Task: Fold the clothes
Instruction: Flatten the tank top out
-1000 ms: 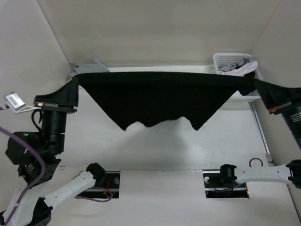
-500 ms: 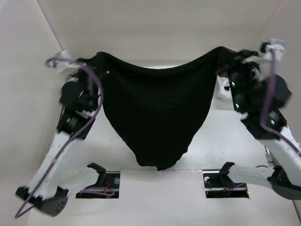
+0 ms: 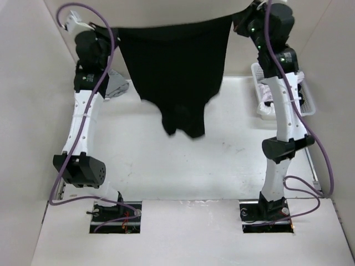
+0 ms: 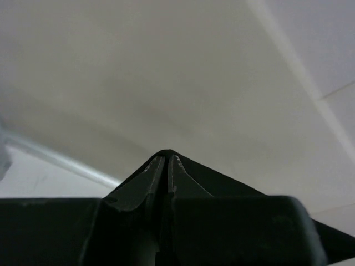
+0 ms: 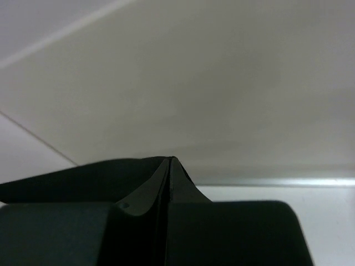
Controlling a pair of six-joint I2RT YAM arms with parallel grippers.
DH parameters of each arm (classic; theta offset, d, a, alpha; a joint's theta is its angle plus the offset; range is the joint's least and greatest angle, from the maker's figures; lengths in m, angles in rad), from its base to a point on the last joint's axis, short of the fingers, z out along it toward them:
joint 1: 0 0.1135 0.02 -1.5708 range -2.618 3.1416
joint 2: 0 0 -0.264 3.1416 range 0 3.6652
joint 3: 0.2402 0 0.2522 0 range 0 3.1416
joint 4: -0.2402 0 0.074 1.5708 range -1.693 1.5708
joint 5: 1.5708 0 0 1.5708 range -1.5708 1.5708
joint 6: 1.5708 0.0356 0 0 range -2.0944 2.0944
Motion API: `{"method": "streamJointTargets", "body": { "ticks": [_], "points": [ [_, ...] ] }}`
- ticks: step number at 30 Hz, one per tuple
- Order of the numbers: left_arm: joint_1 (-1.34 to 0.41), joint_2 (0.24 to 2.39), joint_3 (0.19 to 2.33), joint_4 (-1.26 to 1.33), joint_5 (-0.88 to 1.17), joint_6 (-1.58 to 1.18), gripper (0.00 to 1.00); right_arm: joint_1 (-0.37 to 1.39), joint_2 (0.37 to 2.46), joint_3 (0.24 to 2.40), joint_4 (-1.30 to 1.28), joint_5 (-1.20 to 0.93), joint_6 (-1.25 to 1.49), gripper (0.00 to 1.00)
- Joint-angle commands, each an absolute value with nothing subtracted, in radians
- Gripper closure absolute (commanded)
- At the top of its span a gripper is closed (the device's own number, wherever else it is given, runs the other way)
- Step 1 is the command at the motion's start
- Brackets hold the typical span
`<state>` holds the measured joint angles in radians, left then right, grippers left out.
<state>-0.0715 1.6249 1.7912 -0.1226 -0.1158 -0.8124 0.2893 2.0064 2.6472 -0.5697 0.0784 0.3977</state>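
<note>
The clothes, one plain black T-shirt [image 3: 175, 66], hang in the air at the far side, stretched between my two raised arms. The lower end dangles in a bunch above the table [image 3: 166, 160]. My left gripper [image 3: 116, 30] is shut on the shirt's upper left corner, and the right gripper [image 3: 237, 18] is shut on the upper right corner. In the left wrist view the fingertips [image 4: 166, 156] press together, with black cloth [image 4: 333, 244] trailing off to the right. In the right wrist view the closed gripper [image 5: 169, 160] has black cloth [image 5: 55, 180] spreading to the left.
A light grey garment [image 3: 117, 86] lies at the back left, beside the left arm. A white plastic basket [image 3: 302, 102] with garments stands at the back right, behind the right arm. White walls close in the table on three sides.
Both arms have swung from high and wide to a little lower at the back, closer together. The shirt went from a wide taut spread to a narrower, longer hang.
</note>
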Motion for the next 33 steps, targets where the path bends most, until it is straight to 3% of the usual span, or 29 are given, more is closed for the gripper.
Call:
{"method": "streamJointTargets", "body": {
  "ticks": [1,6,12,21,27,33],
  "points": [
    [-0.044,1.577,1.948,-0.044,-0.066,-0.819,0.98,0.260,1.925,2.789,-0.531,0.006,0.452,1.00],
    [-0.022,1.554,1.948,-0.028,-0.064,-0.781,0.98,0.252,1.881,2.718,-0.448,-0.043,0.485,1.00],
    [-0.005,1.480,1.783,0.027,-0.074,-0.759,0.98,0.240,1.827,2.578,-0.511,-0.051,0.469,1.00],
    [-0.056,1.133,1.067,0.218,-0.141,-0.759,0.98,0.318,1.278,1.460,-0.203,0.053,0.439,1.00],
    [-0.094,0.840,0.728,0.137,-0.126,-0.833,0.97,0.439,0.938,1.035,-0.173,0.121,0.528,1.00],
    [-0.149,0.436,0.451,-0.177,-0.104,-0.845,0.96,0.574,0.619,0.668,-0.333,0.137,0.687,1.00]
  ]
}}
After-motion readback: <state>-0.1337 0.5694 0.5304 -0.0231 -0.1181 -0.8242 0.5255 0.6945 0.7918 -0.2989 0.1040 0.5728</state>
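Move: Hanging between both raised fists by its hem, the tank top trails back towards the bases. The bare table spot where it gets laid is some 6 cm back, 23 cm to the right and 45 cm below the left hand, and about 6 cm back, 16 cm left and 51 cm below the right. The grey cloth lies roughly 9 cm ahead and 16 cm left of the left hand, 43 cm down; the basket some 5 cm ahead and 30 cm right of the right hand, 46 cm down. Flicking the hem up first, both hands rise about 10 cm while easing back, the fingers tipping up; then they swing down together some 30–35 cm and draw back towards the bases, the right hand's fingers dipping below level. Both grippers keep the hem corners pinched and spread at almost the same width. ##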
